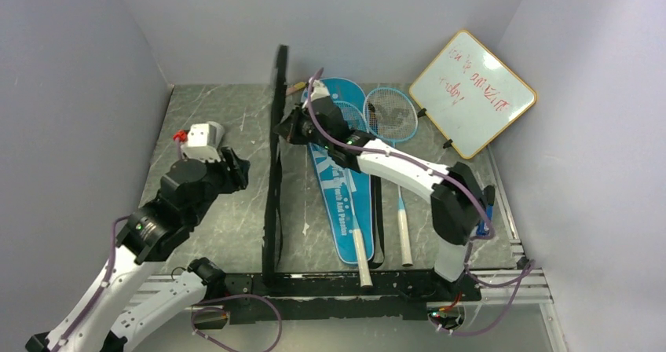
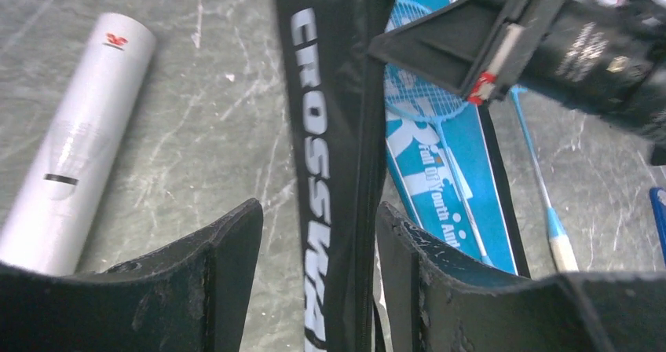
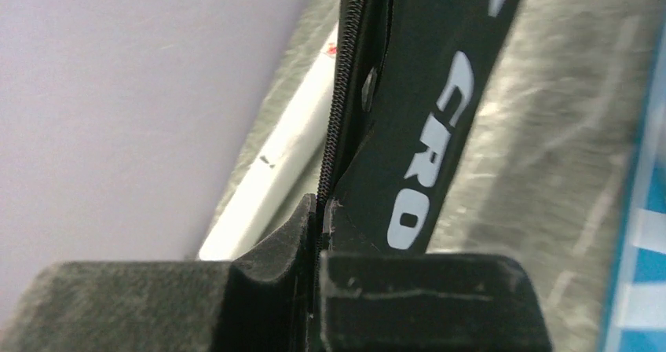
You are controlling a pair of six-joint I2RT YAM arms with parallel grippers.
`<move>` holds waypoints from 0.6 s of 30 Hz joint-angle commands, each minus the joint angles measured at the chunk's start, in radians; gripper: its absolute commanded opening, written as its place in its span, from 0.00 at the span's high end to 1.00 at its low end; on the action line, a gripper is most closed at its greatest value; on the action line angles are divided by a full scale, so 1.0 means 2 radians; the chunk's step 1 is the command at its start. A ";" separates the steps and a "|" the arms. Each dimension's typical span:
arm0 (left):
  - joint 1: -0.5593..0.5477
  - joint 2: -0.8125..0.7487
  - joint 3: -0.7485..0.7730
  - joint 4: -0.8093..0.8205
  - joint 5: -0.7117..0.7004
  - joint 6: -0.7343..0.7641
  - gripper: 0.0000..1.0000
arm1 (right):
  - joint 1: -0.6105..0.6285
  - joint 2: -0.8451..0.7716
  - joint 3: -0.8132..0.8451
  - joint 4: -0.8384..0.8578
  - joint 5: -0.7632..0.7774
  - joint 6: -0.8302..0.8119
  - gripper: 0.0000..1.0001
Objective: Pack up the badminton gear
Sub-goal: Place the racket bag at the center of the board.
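Observation:
The black "CROSSWAY" racket cover [image 1: 275, 187] stands on edge, running from the front rail to the back wall. My right gripper [image 3: 320, 210] is shut on its zip edge near the far end [image 1: 289, 128]. In the left wrist view the cover [image 2: 330, 132] is beyond the fingers of my left gripper [image 2: 318, 242], which is open with a gap on the left side. The white cardboard tube [image 2: 75, 140] lies on the table left of the cover. The blue "SPORT" cover [image 1: 342, 199] lies flat on the right with a white-handled racket [image 1: 361, 254] on it. A light-blue racket [image 1: 391, 115] lies beside it.
A wood-framed whiteboard [image 1: 473, 93] with red writing leans in the back right corner. A small pink-yellow marker [image 1: 297, 87] lies at the back by the cover. Grey walls close in the left, back and right sides. The black rail [image 1: 353, 285] runs along the front.

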 commanded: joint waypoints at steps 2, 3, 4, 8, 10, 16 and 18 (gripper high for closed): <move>0.001 -0.012 0.043 -0.029 -0.044 0.029 0.39 | -0.001 0.036 0.061 0.158 -0.087 0.075 1.00; 0.001 -0.011 0.046 -0.031 -0.044 0.031 0.39 | -0.006 0.043 0.059 0.167 -0.085 0.089 1.00; 0.002 -0.011 0.047 -0.032 -0.042 0.033 0.39 | -0.016 0.055 0.055 0.176 -0.088 0.106 1.00; 0.002 -0.008 0.040 -0.028 -0.028 0.035 0.38 | -0.059 0.125 0.031 0.237 -0.137 0.161 1.00; 0.001 -0.006 0.033 -0.026 -0.022 0.034 0.38 | -0.065 0.155 0.035 0.240 -0.132 0.148 1.00; 0.001 0.001 0.020 -0.020 -0.006 0.032 0.38 | -0.066 0.224 0.078 0.192 -0.049 0.112 1.00; 0.001 0.004 0.016 -0.017 -0.001 0.032 0.38 | -0.064 0.242 0.100 0.173 -0.017 0.107 1.00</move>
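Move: The black racket bag hangs on edge from the right fingers, lettering facing the robot's left. Its landing place, the bare board between the white tube and the blue bag, centres about 7 cm left of that hand, 3 cm back and 22 cm below. On the board too, the blue bag centres some 13 cm right and 2 cm back, the white tube 32 cm left and 3 cm back. From the left hand, the landing place is roughly 11 cm ahead, 12 cm right and 26 cm below. The black racket bag, still pinched by its zipper edge in the shut right fingers, is carried on about 5 cm to the left, then laid down as the right hand turns forward and down onto the bare board: some 10 cm forward and 15 cm down, easing back right a few centimetres. The fingers tip down about 15 degrees and keep their hold. The empty left hand bobs up slightly and partly back. ##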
